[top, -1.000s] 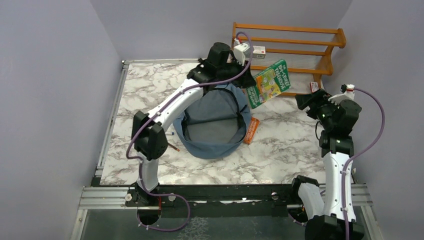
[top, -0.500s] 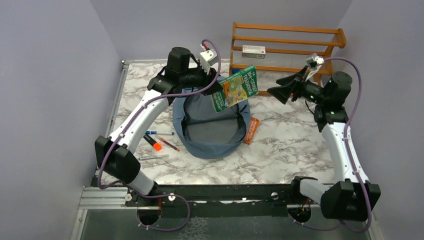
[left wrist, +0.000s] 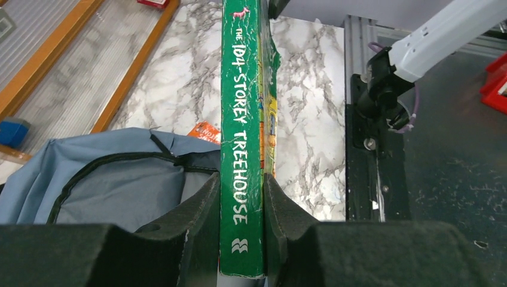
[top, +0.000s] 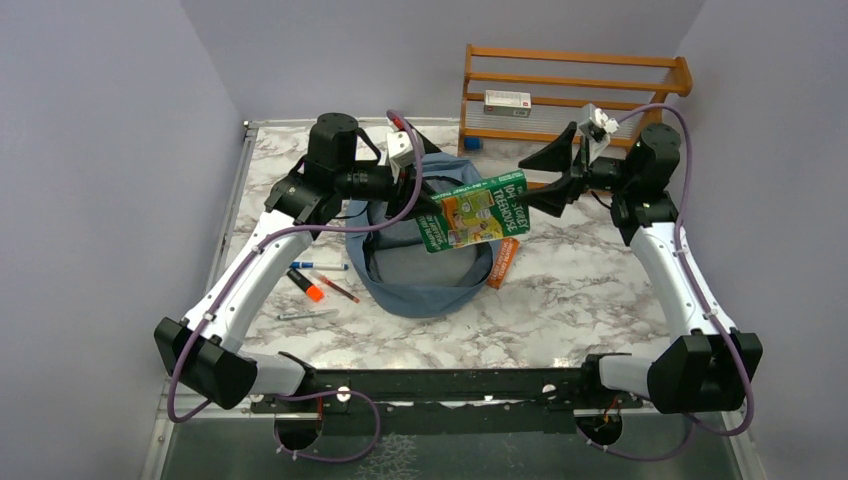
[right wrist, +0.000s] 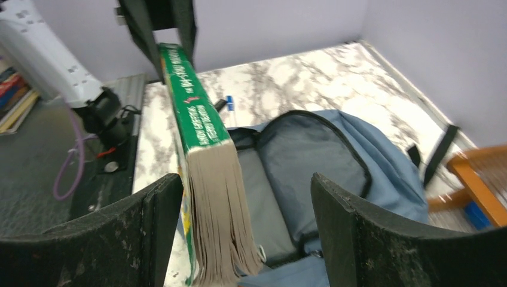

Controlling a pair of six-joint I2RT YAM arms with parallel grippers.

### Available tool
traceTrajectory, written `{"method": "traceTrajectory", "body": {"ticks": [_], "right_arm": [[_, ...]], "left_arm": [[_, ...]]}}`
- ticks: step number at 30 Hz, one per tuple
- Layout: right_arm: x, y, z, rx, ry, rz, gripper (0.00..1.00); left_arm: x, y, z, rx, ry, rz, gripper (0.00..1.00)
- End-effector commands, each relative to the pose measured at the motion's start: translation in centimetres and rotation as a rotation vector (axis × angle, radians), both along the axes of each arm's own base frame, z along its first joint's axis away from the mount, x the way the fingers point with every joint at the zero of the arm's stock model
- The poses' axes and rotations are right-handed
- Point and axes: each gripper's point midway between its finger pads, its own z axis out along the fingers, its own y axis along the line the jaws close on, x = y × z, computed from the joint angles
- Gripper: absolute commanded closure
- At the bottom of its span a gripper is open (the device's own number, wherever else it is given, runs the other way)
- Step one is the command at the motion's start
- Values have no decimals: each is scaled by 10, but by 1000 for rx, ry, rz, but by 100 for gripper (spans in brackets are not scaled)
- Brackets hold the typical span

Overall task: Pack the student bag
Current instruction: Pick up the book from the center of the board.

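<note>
The student bag, a dusty-blue backpack, lies unzipped at the table's middle with its grey inside showing. Just above its mouth hangs a green paperback, held on edge, spine up. My left gripper is shut on the book's spine end; in the left wrist view both pads press the green spine, with the bag below. My right gripper stands open round the book's other end. In the right wrist view the page edges sit between the spread fingers, close to the left one, over the bag.
A wooden rack stands at the back right with a small white box on it. An orange packet lies against the bag's right side. Pens and markers lie left of the bag.
My left arm has carried the green book from beside the rack over the bag's mouth. My right arm has swung in from the right edge, its jaws now round the book's free end.
</note>
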Motion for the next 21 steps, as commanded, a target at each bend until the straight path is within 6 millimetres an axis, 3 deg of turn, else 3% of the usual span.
{"method": "traceTrajectory", "body": {"ticks": [1, 9, 16, 21], "right_arm": [[-29, 18, 5, -7, -48, 195, 18], [-43, 31, -23, -9, 69, 245, 24], [-48, 31, -40, -9, 130, 254, 40], [-51, 31, -37, -7, 127, 287, 53]], "left_arm": [[-20, -2, 26, -68, -100, -111, 100], [-13, -4, 38, -75, -132, -103, 100], [-14, -7, 45, -89, -132, -132, 100], [-11, -9, 40, -84, -115, -130, 100]]}}
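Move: The left hand already holds the green book by the near end of its spine, the book's middle some 8 cm to that hand's right and 5 cm lower. From the open right hand that middle lies about 10 cm left, 5 cm back and 6 cm down. The bag's opening is about 21 cm left of the right hand, 3 cm ahead and 30 cm below; the orange book lies some 4 cm left, 2 cm back and 32 cm below. The right hand first eases back and to the left towards the free end of the green book, about 3 cm each way and turning some 10 degrees counter-clockwise, then sinks about 4 cm while its wide-open fingers start closing around that page end, one on each cover side, still with room to close. The left hand keeps its pinch on the spine end and holds the book up over the bag area, creeping up by only about 1 cm. ##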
